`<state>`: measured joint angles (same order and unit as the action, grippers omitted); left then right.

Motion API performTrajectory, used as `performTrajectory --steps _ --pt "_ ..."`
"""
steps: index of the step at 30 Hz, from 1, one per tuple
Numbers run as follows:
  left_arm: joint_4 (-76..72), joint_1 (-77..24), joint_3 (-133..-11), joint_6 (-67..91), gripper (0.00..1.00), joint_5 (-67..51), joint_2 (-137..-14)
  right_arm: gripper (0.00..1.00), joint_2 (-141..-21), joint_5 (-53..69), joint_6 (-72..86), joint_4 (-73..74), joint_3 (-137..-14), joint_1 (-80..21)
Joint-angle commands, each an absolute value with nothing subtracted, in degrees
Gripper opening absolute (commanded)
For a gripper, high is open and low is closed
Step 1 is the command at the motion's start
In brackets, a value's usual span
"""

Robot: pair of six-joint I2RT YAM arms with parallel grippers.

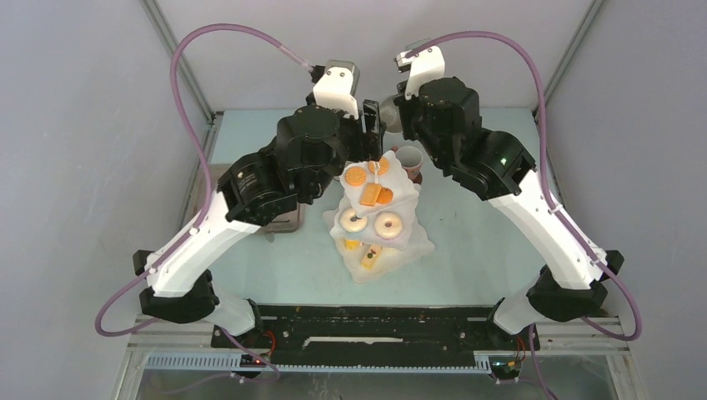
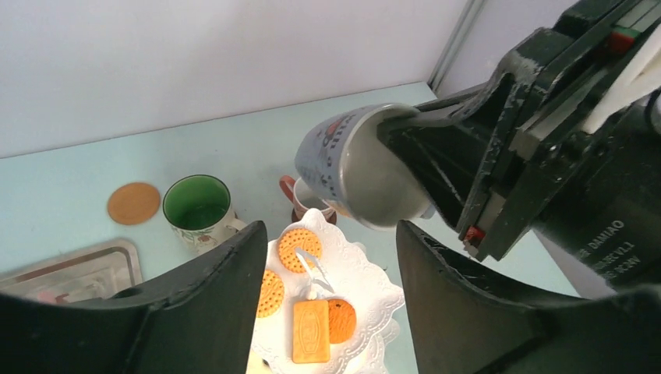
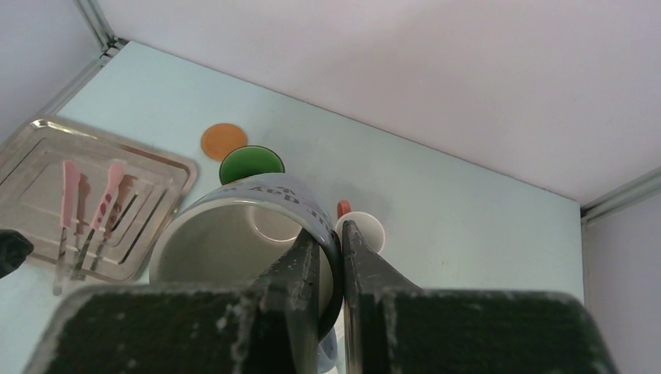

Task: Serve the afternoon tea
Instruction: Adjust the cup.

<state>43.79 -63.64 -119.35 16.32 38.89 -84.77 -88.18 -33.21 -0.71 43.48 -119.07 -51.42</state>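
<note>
The white three-tier stand (image 1: 417, 244) sits mid-table with orange biscuits (image 2: 300, 248) on its top tier (image 2: 366, 284), donuts (image 1: 388, 225) on the middle tier and yellow cakes (image 1: 371, 257) on the lowest. My left gripper (image 2: 331, 312) hangs open above the top tier, holding nothing. My right gripper (image 3: 331, 249) is shut on the rim of a pale lettered mug (image 3: 234, 241), which it holds tilted in the air (image 2: 351, 167) over the pink mug (image 3: 360, 230). The green-inside mug (image 2: 196, 204) stands left of it, beside a brown coaster (image 2: 133, 202).
A grey metal tray (image 3: 156, 167) with pink-handled cutlery (image 3: 70, 206) lies at the left, partly under my left arm in the top view. The two wrists are close together above the back of the stand. Enclosure walls rise close behind.
</note>
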Motion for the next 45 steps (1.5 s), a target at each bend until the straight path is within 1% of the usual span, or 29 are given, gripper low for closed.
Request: performTrajectory --steps 1,5,7,9,12,15,19,21,22,24,25,27,28,29,30,32,34,36,37,40,41,43,45 --pt "40.6 -63.9 -120.3 14.0 0.67 41.2 -85.6 0.00 -83.4 -33.2 0.9 36.8 -117.2 -51.7" --pt "40.3 -63.9 -123.6 14.7 0.63 40.5 -88.8 0.00 -82.3 -34.0 0.1 33.6 -114.0 -52.1" --pt "42.0 -63.5 -126.6 15.5 0.63 40.2 -91.1 0.00 -82.1 -35.3 -0.9 32.5 -113.0 -52.8" --pt "43.9 -63.0 -128.4 17.0 0.61 39.8 -92.5 0.00 -81.0 -35.8 -1.2 30.6 -111.2 -52.8" --pt "45.3 -62.6 -128.2 17.9 0.53 40.2 -93.2 0.00 -79.7 -36.7 -2.4 27.9 -109.6 -53.7" --pt "45.7 -62.3 -127.9 17.8 0.48 41.2 -93.2 0.00 -79.2 -38.4 -4.2 25.5 -108.6 -54.5" --pt "45.6 -61.7 -126.9 18.3 0.48 41.6 -93.6 0.00 -79.4 -39.1 -5.7 22.8 -108.5 -55.3" --pt "45.5 -61.0 -127.1 18.4 0.46 41.0 -93.8 0.00 -79.9 -39.1 -6.3 22.6 -109.0 -55.6" --pt "45.4 -60.5 -127.3 18.4 0.43 40.8 -93.7 0.00 -80.0 -39.2 -6.7 22.5 -109.1 -55.8" --pt "45.3 -59.4 -127.1 18.9 0.35 41.0 -93.1 0.00 -79.9 -39.4 -7.2 21.9 -108.6 -56.2" --pt "45.0 -58.8 -126.7 19.3 0.28 40.6 -92.9 0.00 -79.6 -39.3 -7.1 21.4 -108.2 -56.2" --pt "44.3 -57.5 -125.6 20.9 0.08 38.5 -92.0 0.00 -79.2 -38.8 -6.9 20.5 -107.4 -56.3" --pt "43.9 -57.1 -125.2 21.4 0.01 38.0 -91.9 0.00 -79.1 -38.7 -6.9 20.0 -107.3 -56.4" --pt "43.5 -56.9 -125.0 21.4 0.00 38.1 -91.8 0.00 -79.2 -38.6 -7.1 19.5 -107.4 -56.5" --pt "43.1 -56.8 -125.0 21.3 0.00 38.1 -91.8 0.04 -79.4 -38.5 -7.5 18.9 -107.4 -56.7" --pt "42.5 -56.5 -125.4 21.3 0.00 38.0 -91.8 0.18 -80.1 -38.7 -8.8 17.9 -107.5 -56.9" --pt "41.4 -56.4 -125.5 21.1 0.00 38.7 -91.6 0.23 -80.9 -38.9 -9.8 17.0 -107.7 -56.8" --pt "40.2 -55.9 -125.4 21.0 0.00 39.6 -91.3 0.37 -81.7 -38.4 -10.8 16.7 -108.7 -56.8" --pt "39.7 -55.3 -125.3 21.3 0.00 39.6 -91.2 0.46 -82.2 -38.1 -11.1 17.0 -109.7 -56.8" --pt "37.8 -52.6 -125.1 21.9 0.00 38.6 -91.0 0.80 -83.7 -37.6 -11.8 18.3 -113.2 -56.8" --pt "37.1 -51.6 -125.1 22.0 0.00 38.3 -91.0 0.88 -84.0 -37.5 -12.0 18.9 -114.2 -56.8" --pt "35.7 -49.1 -124.9 22.2 0.00 37.0 -90.8 0.98 -84.5 -37.8 -12.3 19.9 -115.9 -56.7" --pt "34.5 -46.2 -124.5 23.1 0.00 35.9 -90.5 1.00 -84.5 -38.3 -12.2 21.5 -117.8 -56.5"
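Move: The grey cup, held in the right fingers by its rim with its mouth towards the robot, lies about 10 cm ahead of the left hand, 5 cm to its right and 2 cm lower; from the right hand it is about 3 cm ahead and 4 cm left, level. From the left hand, the green cup stands roughly 17 cm ahead, 5 cm left, the pink cup 17 cm ahead, 13 cm right, both about 42 cm below; the cake stand is 1 cm ahead, 4 cm right, 32 cm below. Left hand goes about 9 cm forward, pinching the grey cup's rim; right lets go, rising some 7 cm. ##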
